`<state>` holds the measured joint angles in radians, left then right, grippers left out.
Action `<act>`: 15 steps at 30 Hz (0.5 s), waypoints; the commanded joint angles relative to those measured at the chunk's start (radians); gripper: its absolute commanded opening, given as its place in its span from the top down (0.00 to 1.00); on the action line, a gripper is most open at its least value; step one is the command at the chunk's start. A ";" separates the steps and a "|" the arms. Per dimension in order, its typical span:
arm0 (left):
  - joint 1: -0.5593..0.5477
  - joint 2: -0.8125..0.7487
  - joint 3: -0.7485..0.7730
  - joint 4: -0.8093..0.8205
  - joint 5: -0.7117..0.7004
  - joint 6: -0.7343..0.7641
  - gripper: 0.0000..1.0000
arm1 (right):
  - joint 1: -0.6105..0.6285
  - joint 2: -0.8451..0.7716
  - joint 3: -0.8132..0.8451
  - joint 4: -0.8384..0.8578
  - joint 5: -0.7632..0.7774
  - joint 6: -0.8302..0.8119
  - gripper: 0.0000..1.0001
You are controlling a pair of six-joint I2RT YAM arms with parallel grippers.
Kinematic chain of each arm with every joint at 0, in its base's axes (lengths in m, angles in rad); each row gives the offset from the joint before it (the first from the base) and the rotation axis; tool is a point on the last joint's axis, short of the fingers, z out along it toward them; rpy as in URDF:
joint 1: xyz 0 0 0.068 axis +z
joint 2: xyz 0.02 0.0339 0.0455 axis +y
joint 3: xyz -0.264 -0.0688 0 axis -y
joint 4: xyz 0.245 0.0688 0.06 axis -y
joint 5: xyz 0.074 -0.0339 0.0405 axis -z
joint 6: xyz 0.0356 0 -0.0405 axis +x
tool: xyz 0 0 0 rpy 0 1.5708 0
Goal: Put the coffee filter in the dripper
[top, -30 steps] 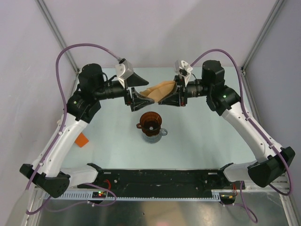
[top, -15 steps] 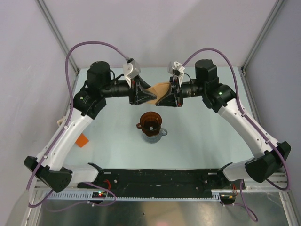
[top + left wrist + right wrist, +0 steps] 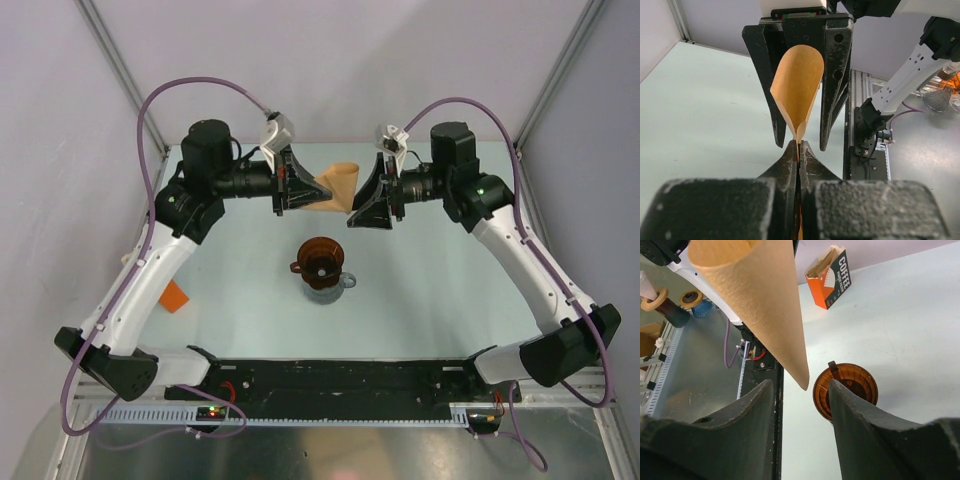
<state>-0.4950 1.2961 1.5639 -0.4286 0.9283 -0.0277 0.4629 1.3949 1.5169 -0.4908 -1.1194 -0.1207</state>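
The coffee filter [image 3: 336,184] is a light-tan paper cone held in the air between the two arms, above the back of the table. My left gripper [image 3: 308,194] is shut on its seam edge, and in the left wrist view the paper [image 3: 798,82] rises from the closed left gripper [image 3: 798,146]. My right gripper [image 3: 355,208] is open just to the right of the filter. In the right wrist view the cone's tip [image 3: 801,380] hangs over the gap of the right gripper [image 3: 801,390] without touching its fingers. The dripper [image 3: 320,261], dark reddish-brown, stands upright below and nearer, also visible beyond the right finger as the dripper [image 3: 855,382].
A small orange box [image 3: 174,297] lies at the left side of the table; the right wrist view shows this orange box [image 3: 830,276] marked COFFEE with brown paper edges. The black base rail [image 3: 330,378] runs along the near edge.
The left gripper moved in and shut on the filter's edge. The right gripper opened, let go of the filter and drew back slightly to the right.
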 commanded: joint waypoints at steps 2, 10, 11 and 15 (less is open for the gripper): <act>0.005 0.002 0.040 0.018 0.044 -0.026 1.00 | -0.009 -0.041 0.017 0.029 -0.050 0.015 0.48; 0.004 0.004 0.045 0.018 0.044 -0.031 1.00 | 0.009 -0.026 0.002 0.189 -0.032 0.113 0.61; 0.004 0.002 0.043 0.019 0.042 -0.032 1.00 | 0.012 -0.026 -0.001 0.194 -0.031 0.115 0.65; 0.008 -0.004 0.038 0.018 0.028 -0.031 1.00 | 0.015 -0.037 -0.023 0.193 -0.034 0.098 0.95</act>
<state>-0.4942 1.2980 1.5658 -0.4286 0.9501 -0.0429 0.4702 1.3891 1.5105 -0.3492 -1.1416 -0.0368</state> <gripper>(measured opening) 0.011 0.174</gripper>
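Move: The right hand, half open, has the coffee filter's lower point between its fingertips. The filter's middle is about 3 cm to its left and 4 cm above. The left hand already pinches the filter's rim side, with the filter's middle some 3 cm to its right and 2 cm lower. From the right hand the dripper stands about 4 cm ahead and 6 cm left, roughly 21 cm down; the mug sits under the dripper. Keep the left gripper shut on the filter and hold it practically still in the air. Lift the right gripper about 2 cm, tipping its fingertips up slightly, around five degrees, and close its fingers from half open so that they pinch the filter's pointed lower end. ##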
